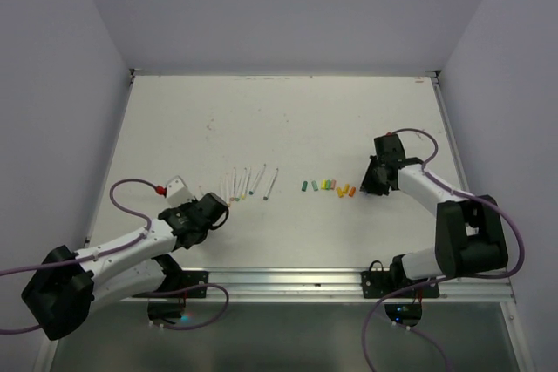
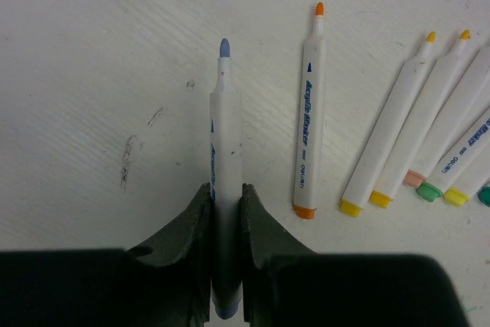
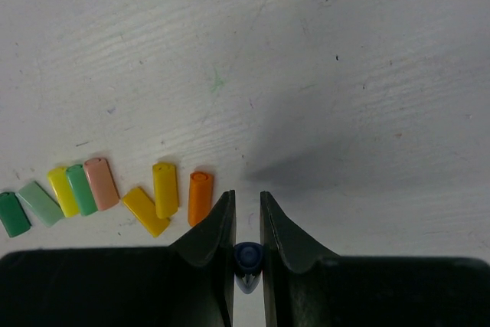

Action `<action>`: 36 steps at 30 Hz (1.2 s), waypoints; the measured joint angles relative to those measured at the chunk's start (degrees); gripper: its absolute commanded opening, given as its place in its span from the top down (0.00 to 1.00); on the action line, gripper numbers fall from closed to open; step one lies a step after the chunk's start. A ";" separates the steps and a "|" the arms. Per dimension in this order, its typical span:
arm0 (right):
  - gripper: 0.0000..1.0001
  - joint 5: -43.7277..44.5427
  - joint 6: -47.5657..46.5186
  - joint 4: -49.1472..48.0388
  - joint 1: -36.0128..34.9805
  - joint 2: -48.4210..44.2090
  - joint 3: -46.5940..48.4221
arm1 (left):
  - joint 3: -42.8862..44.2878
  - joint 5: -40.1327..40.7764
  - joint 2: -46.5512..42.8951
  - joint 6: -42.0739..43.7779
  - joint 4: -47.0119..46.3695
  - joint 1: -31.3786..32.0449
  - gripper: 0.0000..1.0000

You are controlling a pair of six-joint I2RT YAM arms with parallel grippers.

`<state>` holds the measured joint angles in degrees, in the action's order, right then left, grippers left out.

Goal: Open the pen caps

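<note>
My left gripper (image 2: 227, 188) is shut on a white pen (image 2: 225, 120) whose bare blue tip points away from me, low over the table. To its right lie several uncapped pens (image 2: 309, 128) side by side, with orange, yellow and green ends. My right gripper (image 3: 247, 195) is shut on a dark blue pen cap (image 3: 247, 256) held deep between its fingers. Just left of it several loose pen caps (image 3: 164, 189) lie in a row, running from green through yellow and pink to orange. From above, the left gripper (image 1: 220, 206) is at the left end of the pens (image 1: 248, 182), and the right gripper (image 1: 373, 185) is right of the caps (image 1: 329, 186).
A small white box with a red knob (image 1: 177, 188) is part of the left gripper's wrist. Grey walls close in the white table (image 1: 288, 119) on three sides. A metal rail (image 1: 279, 280) runs along the near edge.
</note>
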<state>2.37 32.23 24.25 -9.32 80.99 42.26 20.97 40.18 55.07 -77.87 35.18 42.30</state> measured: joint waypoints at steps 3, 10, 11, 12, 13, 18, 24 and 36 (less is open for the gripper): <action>0.83 -0.63 -0.17 -0.76 0.00 0.28 -0.63 | 0.00 0.79 1.38 -0.59 -0.87 -0.11 0.67; 0.73 -1.68 -0.48 -2.21 0.00 1.16 -0.81 | 0.00 1.53 2.64 -0.48 -4.42 -0.22 0.35; 0.72 -1.88 -0.52 -2.43 0.00 1.25 -0.87 | 0.00 1.55 2.86 -0.42 -4.94 -0.24 0.34; 0.68 -1.90 -0.55 -2.54 0.00 1.29 -0.90 | 0.00 1.77 3.19 -0.37 -5.44 -0.26 0.33; 0.67 -1.92 -0.52 -2.64 0.00 1.33 -0.92 | 0.02 1.99 3.54 -0.35 -5.97 -0.31 0.33; 0.55 -2.10 -0.79 -3.17 0.00 1.53 -1.09 | 0.20 2.73 4.87 0.57 -7.89 -0.37 0.24; 0.41 -2.80 -1.44 -3.45 0.00 0.85 -1.27 | 0.50 2.01 3.98 2.56 -9.05 -0.57 0.01; 0.01 -2.93 -3.56 0.50 0.00 -11.96 -1.09 | 4.85 -1.25 -9.75 7.32 -7.30 -0.61 0.00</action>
<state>-0.56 28.67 24.75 -9.32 69.04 41.17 25.82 38.94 45.32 -70.54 27.88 41.69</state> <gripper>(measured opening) 0.969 0.996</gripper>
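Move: The left hand holds the uncapped blue pen near its rear end; its resting spot is about 3 cm ahead, 1 cm left and 1 cm below. The orange pen lies some 8 cm ahead and 3 cm right of this hand, the nearest yellow pen 9 cm ahead, 8 cm right. The right hand pinches the blue cap some 2 cm above its spot; from that hand the orange cap lies 4 cm left and 1 cm ahead, the nearest yellow cap 6 cm left, 1 cm ahead. Forward about 2.5 cm, close over the table, the left hand spreads its fingers off the blue pen, then rises some 7 cm, drifting right and tipping up about 15 degrees. Meanwhile the right hand eases down barely 1 cm, opens gradually to let go of the blue cap, then lifts nearly 6 cm off it, tipping up about 10 degrees. ##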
